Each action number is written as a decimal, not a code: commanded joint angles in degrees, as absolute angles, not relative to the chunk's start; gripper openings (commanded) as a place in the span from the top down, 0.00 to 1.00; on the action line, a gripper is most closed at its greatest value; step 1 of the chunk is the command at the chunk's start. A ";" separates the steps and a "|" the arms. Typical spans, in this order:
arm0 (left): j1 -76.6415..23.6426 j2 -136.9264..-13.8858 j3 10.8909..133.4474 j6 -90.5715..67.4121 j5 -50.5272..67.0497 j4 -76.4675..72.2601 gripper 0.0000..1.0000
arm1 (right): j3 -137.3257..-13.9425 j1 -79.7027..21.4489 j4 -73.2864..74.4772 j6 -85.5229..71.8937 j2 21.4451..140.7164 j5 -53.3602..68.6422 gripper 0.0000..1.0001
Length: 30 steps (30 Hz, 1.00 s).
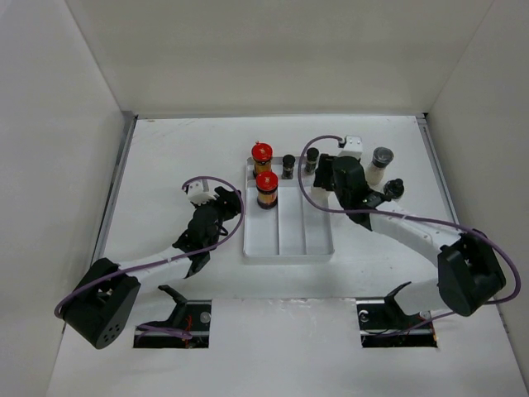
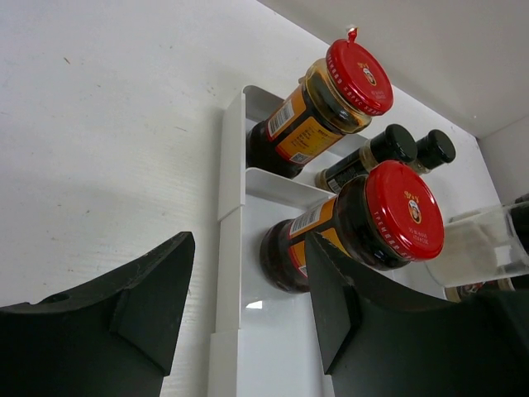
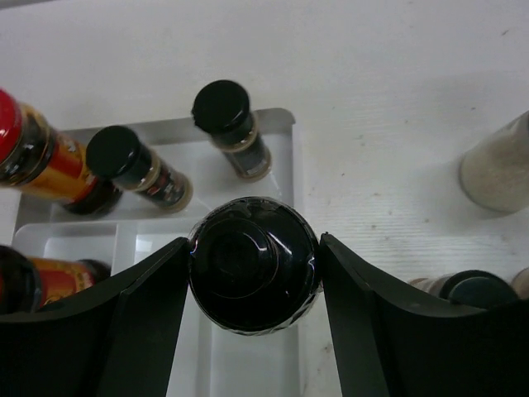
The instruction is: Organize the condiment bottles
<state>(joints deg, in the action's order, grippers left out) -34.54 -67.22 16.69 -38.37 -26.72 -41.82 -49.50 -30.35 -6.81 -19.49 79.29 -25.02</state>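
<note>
My right gripper (image 3: 254, 242) is shut on a black-lidded bottle (image 3: 253, 265), held over the right edge of the white divided tray (image 3: 285, 141). Two small black-lidded bottles (image 3: 136, 165) (image 3: 231, 124) stand at the tray's back. Two red-capped bottles (image 1: 262, 153) (image 1: 266, 185) with amber contents stand in the tray's left lane. A whitish bottle (image 1: 381, 162) and a black-lidded one (image 1: 395, 188) stand on the table right of the tray. My left gripper (image 2: 248, 240) is open, held in the air just left of the tray with the nearer red-capped bottle (image 2: 364, 223) just ahead.
White walls box in the table on the left, back and right. The tray's near half (image 1: 289, 236) holds nothing. My right arm (image 1: 413, 227) crosses the table right of the tray, and my left arm (image 1: 157, 265) lies left of it.
</note>
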 commanded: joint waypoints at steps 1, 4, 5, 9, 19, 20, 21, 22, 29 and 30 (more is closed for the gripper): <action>-34.76 -65.66 16.87 -38.59 -26.89 -45.00 0.46 | -49.84 -32.90 -14.23 -20.92 76.99 -25.40 0.49; -34.59 -65.74 16.87 -38.58 -26.90 -45.00 0.46 | -49.66 -34.67 -15.29 -20.92 78.92 -25.40 0.48; -34.50 -65.66 16.87 -38.85 -26.63 -45.00 0.46 | -49.75 -34.76 -15.38 -20.74 79.53 -25.40 0.48; -34.76 -65.39 16.87 -38.41 -27.07 -45.00 0.46 | -49.31 -34.76 -16.96 -21.00 82.00 -25.93 0.48; -34.58 -66.09 16.96 -38.76 -26.63 -45.00 0.46 | -49.13 -33.97 -19.25 -21.18 87.97 -26.72 0.38; -34.67 -66.09 17.05 -38.59 -26.80 -45.00 0.46 | -49.13 -34.14 -19.25 -21.27 88.15 -26.81 0.35; -34.76 -66.18 17.14 -38.50 -26.89 -45.00 0.46 | -49.22 -34.14 -19.25 -21.27 88.42 -26.81 0.31; -34.50 -66.36 17.14 -38.67 -26.81 -45.00 0.46 | -49.39 -34.14 -19.25 -21.27 88.50 -26.81 0.27; -34.32 -66.53 17.14 -38.93 -26.55 -45.00 0.46 | -49.66 -32.22 -17.32 -20.83 79.56 -27.16 0.10; -34.49 -66.36 17.14 -38.94 -26.46 -45.00 0.46 | -49.83 -31.08 -16.88 -20.83 78.24 -27.25 0.10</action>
<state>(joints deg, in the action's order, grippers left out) -34.54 -67.18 16.69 -38.37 -26.72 -41.82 -48.03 -33.47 -14.26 -20.58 84.40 -25.89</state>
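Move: My right hand already holds the black-capped bottle. Its spot is in the tray's right-hand compartment, about 3 cm to the left of my hand, level with it and some 13 cm below. Two small black-capped jars stand in the back tray section, both about 8 cm ahead, one some 3 cm left, the other 10 cm. The nearer red-lidded jar is about 17 cm left, level. From my left hand the spot lies roughly 20 cm right, 6 cm ahead and 9 cm down. I carry the bottle some 3 cm left with my right hand, inward over the compartment's right wall, then lower it almost straight down about 4 cm, to a place just in front of the shelf of small jars. There my fingers open wider and let go of it, and I lift back up nearly 3 cm, edging slightly right. ##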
